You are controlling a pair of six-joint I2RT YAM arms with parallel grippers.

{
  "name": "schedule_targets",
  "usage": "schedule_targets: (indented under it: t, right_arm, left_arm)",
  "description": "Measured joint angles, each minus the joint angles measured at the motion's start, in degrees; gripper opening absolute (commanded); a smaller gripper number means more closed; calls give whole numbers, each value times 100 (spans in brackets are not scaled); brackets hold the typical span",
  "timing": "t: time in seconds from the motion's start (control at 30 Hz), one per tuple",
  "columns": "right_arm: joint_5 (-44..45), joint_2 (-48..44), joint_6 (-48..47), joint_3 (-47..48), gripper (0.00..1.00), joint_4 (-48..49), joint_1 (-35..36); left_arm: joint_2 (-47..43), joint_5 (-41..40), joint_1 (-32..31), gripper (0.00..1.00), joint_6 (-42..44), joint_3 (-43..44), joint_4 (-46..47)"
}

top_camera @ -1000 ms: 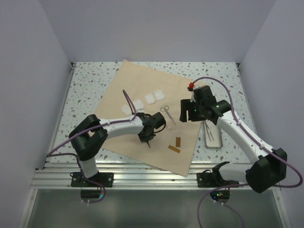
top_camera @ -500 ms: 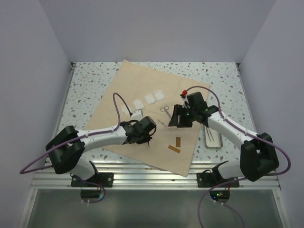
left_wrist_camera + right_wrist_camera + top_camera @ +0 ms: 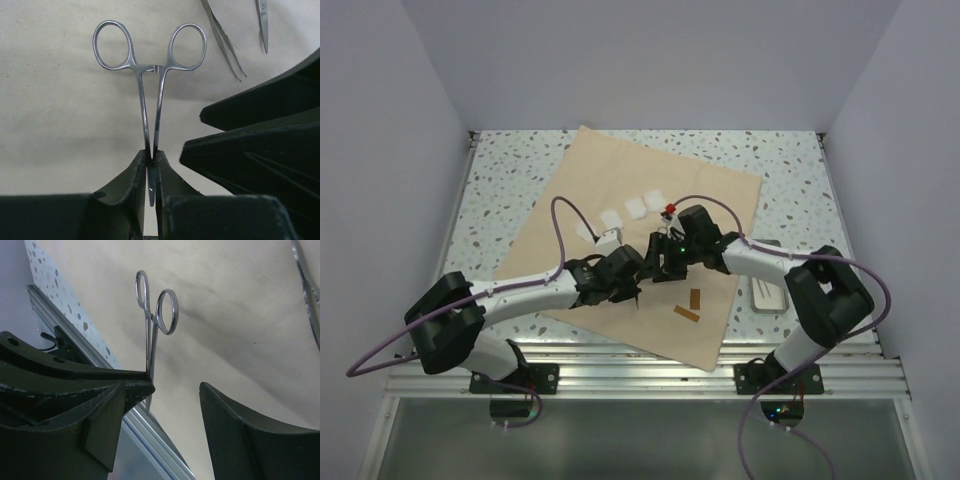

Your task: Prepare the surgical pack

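The surgical pack (image 3: 705, 190) is a tan cloth sheet spread flat on the table, also filling the left wrist view (image 3: 60, 125). My left gripper (image 3: 151, 167) is shut on the tips of steel ring-handled forceps (image 3: 150, 65), whose rings point away from it just above the cloth. In the top view the left gripper (image 3: 630, 288) is over the sheet's near middle. My right gripper (image 3: 660, 262) is right beside it and stands open (image 3: 165, 405). The forceps (image 3: 156, 320) show by its left finger, not between the jaws.
Four white gauze squares (image 3: 636, 207) lie on the cloth's far part. Two brown strips (image 3: 692, 305) lie near its front right. Tweezers (image 3: 223, 42) and a scissor blade (image 3: 263, 27) rest beside the grippers. A metal tray (image 3: 767, 293) sits right of the cloth.
The right arm has swung left and down over the cloth until its gripper sits against the left one. The left arm lifted its gripper a little, still gripping the forceps.
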Motion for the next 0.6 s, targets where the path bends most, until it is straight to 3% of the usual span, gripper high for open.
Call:
schedule_targets:
  t: [0.47, 0.6]
  right_arm:
    - [-151, 734, 267, 199, 49, 610, 284]
    - [-234, 796, 299, 267, 11, 710, 306]
  left_arm:
    - [-258, 33, -48, 0, 0, -114, 105]
    - [-267, 48, -48, 0, 7, -188, 125]
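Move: The clamp, held up in the left fingertips, has its middle about 4 cm left of the right hand, level ahead and 2 cm lower; from the left hand that middle is some 2 cm ahead, 1 cm right and 2 cm up. On the paper about 7 cm below the right hand, the tweezers lie 6 cm ahead and 2 cm right, the scissors 11 cm ahead and 3 cm right, the upright brown strip 4 cm back and 9 cm right. Right hand slides about 3.5 cm left, sinking slightly, and closes around the clamp's shanks; left keeps its hold. ##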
